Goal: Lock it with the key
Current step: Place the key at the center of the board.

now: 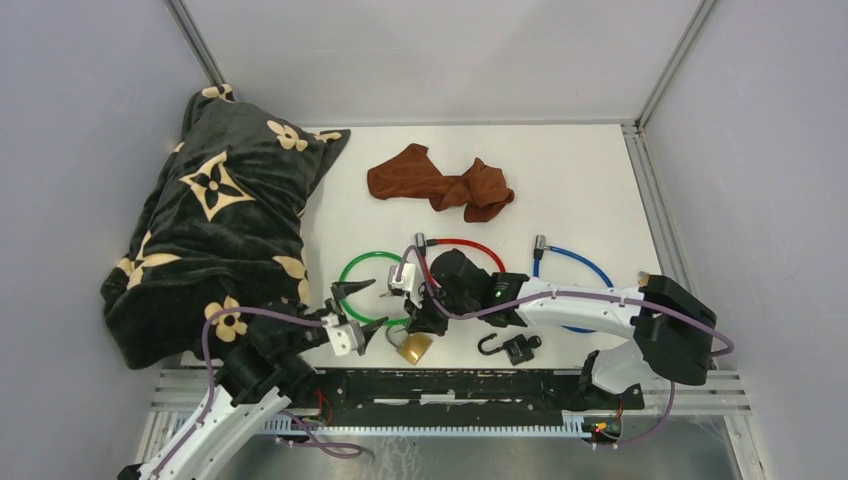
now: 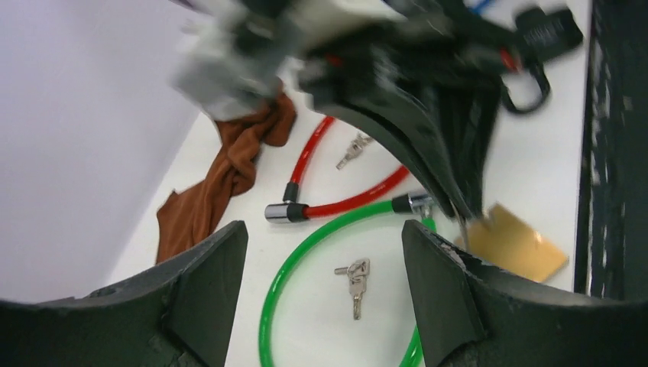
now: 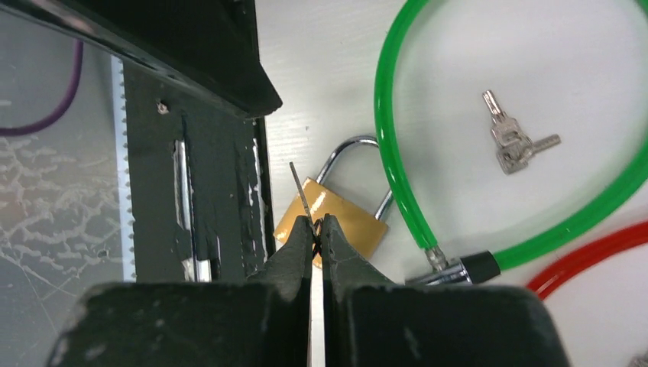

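A brass padlock (image 1: 413, 347) (image 3: 348, 222) lies near the table's front edge, its steel shackle (image 3: 351, 145) pointing away from the edge. My right gripper (image 3: 319, 225) (image 1: 425, 322) hovers just above the padlock's body. It is shut on a thin key (image 3: 299, 187) whose blade sticks out past the fingertips. My left gripper (image 1: 362, 308) (image 2: 325, 290) stands open just left of the padlock with nothing between its fingers. The brass padlock (image 2: 520, 245) shows at the right of the left wrist view.
A green cable lock (image 1: 365, 270), a red one (image 1: 465, 245) and a blue one (image 1: 580, 262) lie mid-table. A small key bunch (image 2: 355, 279) (image 3: 512, 141) rests inside the green loop. A black padlock (image 1: 515, 347), a brown cloth (image 1: 440, 183) and a dark patterned blanket (image 1: 215, 230) are nearby.
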`<state>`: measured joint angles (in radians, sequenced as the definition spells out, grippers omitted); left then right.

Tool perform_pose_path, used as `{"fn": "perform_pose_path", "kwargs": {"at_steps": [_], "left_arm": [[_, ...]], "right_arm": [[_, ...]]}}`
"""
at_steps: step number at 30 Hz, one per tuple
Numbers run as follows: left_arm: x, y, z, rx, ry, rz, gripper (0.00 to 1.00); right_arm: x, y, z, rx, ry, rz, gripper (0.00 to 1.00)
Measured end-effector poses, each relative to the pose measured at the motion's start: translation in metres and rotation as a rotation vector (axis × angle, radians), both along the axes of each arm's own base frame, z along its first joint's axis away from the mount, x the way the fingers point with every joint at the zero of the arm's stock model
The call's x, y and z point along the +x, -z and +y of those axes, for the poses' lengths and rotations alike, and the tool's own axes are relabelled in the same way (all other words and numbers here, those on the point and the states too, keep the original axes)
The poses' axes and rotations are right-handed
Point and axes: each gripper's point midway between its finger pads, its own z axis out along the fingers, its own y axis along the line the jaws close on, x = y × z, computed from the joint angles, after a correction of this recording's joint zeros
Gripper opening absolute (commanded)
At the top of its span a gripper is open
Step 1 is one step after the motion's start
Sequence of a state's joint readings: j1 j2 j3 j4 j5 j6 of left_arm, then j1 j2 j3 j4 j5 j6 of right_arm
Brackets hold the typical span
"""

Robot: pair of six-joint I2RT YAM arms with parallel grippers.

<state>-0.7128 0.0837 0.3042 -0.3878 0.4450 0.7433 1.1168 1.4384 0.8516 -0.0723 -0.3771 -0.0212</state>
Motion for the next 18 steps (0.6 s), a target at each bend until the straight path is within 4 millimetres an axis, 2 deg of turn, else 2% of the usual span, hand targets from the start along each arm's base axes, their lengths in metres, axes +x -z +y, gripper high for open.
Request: {"fn": "perform_pose_path", "kwargs": {"at_steps": [3,6,9,11,15,18], "left_arm": [[0.015,-0.031,0.006,-0.209,-0.136,0.105,0.81],[0.038,-0.063,0.023,-0.467,-0.313,0.217,0.81],[0.057,-0.061,0.040,-0.631,-0.476,0.368,0.81],[0.073,-0.067,0.057,-0.771,-0.601,0.421,0.81],[0.085,-0.079,0.077,-0.974,-0.704,0.478,0.81],[0.091,-0.076,0.083,-1.081,-0.737,0.540,0.81]], "right_arm": [[-0.001,0.004,0.013,0.011,0.002,0.024,0.00],[0.001,0.013,0.030,0.014,0.010,0.049,0.00],[0.018,0.006,0.045,0.062,0.053,0.033,0.00],[0.020,0.007,0.050,0.065,0.054,0.028,0.00],[0.013,0.033,0.049,0.002,0.037,0.049,0.00],[0.009,0.051,0.044,-0.052,0.034,0.071,0.00]]}}
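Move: The right hand holds the key; the brass padlock it is being taken to lies about 3 cm to its left, 2 cm back and some 8 cm below. The green cable's metal lock end sits roughly 4 cm ahead and 2 cm to the right, and the green cable's keys about 8 cm ahead and 5 cm left, both at board level. From the left hand the padlock lies some 4 cm back, 6 cm right and 15 cm down. Leftward over the padlock's shackle first, about 5 cm with a small forward drift, and then down, the right hand lowers the key some 5 cm in all, fingers shut on it and wrist angle kept. Meanwhile the empty left hand clears out forward, left and up, each by around 8 cm, swinging its wide-open fingers from pointing right to pointing mostly forward and rolling strongly. ##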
